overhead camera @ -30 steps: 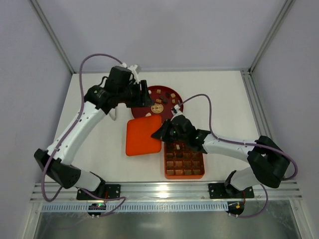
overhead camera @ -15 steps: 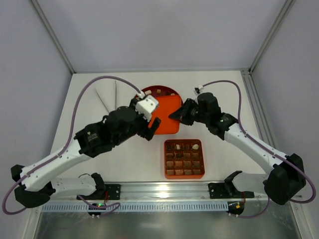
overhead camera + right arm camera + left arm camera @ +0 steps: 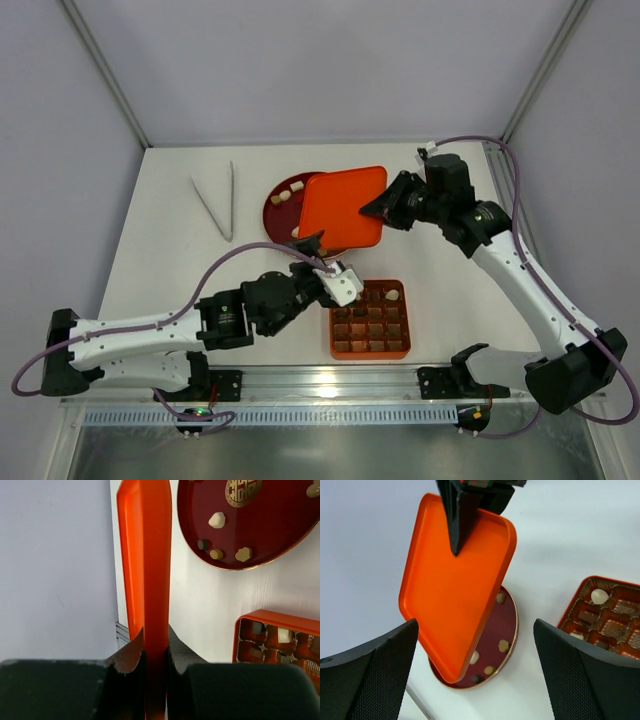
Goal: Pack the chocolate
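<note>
My right gripper [image 3: 372, 209] is shut on one edge of the flat orange lid [image 3: 340, 205] and holds it tilted in the air over the round dark red plate [image 3: 277, 212]. In the right wrist view the lid [image 3: 155, 575] stands edge-on between the fingers. Several chocolate pieces [image 3: 217, 520] lie on the plate [image 3: 250, 530]; the lid hides part of it from above. The orange gridded tray [image 3: 370, 348] at the front holds several chocolates, one of them cream [image 3: 393, 296]. My left gripper [image 3: 308, 255] hangs open and empty between plate and tray, facing the lid [image 3: 455, 595].
A pair of white tongs [image 3: 220, 200] lies at the back left of the table. Metal frame rails run along the right side [image 3: 497, 190] and the front edge [image 3: 330, 380]. The tray's corner [image 3: 605, 620] shows at the right of the left wrist view.
The lid was already held in the air, partly over the plate; my right gripper has lifted it further up and back to the right. My left arm swung from the plate toward the front and opened its jaws.
</note>
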`<act>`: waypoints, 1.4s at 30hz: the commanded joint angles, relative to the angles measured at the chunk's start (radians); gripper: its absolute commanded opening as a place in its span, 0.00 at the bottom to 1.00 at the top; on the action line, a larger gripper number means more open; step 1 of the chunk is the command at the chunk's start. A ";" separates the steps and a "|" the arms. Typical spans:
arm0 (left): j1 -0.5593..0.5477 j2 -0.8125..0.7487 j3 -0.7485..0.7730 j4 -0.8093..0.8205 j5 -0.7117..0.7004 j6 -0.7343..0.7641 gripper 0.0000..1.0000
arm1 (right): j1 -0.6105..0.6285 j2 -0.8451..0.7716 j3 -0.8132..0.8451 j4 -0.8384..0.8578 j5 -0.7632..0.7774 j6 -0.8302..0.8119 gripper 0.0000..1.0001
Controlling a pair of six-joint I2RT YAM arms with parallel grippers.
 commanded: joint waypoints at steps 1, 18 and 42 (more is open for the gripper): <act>-0.017 0.032 -0.027 0.325 -0.030 0.228 0.93 | -0.007 -0.042 0.091 -0.088 -0.014 -0.021 0.04; 0.003 0.242 -0.062 0.724 -0.088 0.632 0.53 | -0.007 -0.095 0.120 -0.119 -0.042 0.014 0.04; 0.017 0.436 -0.014 1.103 -0.135 0.957 0.00 | 0.005 -0.128 0.067 -0.074 -0.060 0.016 0.19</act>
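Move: The orange lid, which the right gripper holds by its right edge, has its middle about 13 cm ahead of the left hand, 3 cm to its right and perhaps 3 cm lower. From the right hand that middle is roughly 3 cm ahead, 5 cm left and 3 cm down. The chocolate box lies some 28 cm below the left hand, level fore-and-aft and 8 cm right; the red plate is 28 cm ahead of it, 5 cm left and 29 cm down. Bring the wide-open left gripper about 5 cm forward and 5 cm right to the lid's near edge, tipping its fingers up by some 35 degrees so that the edge comes between them, and close it there to pinch the edge. Meanwhile keep the lid in the right gripper, raising it about 5 cm and drawing it a little back; ease the right grip only at the very end. ##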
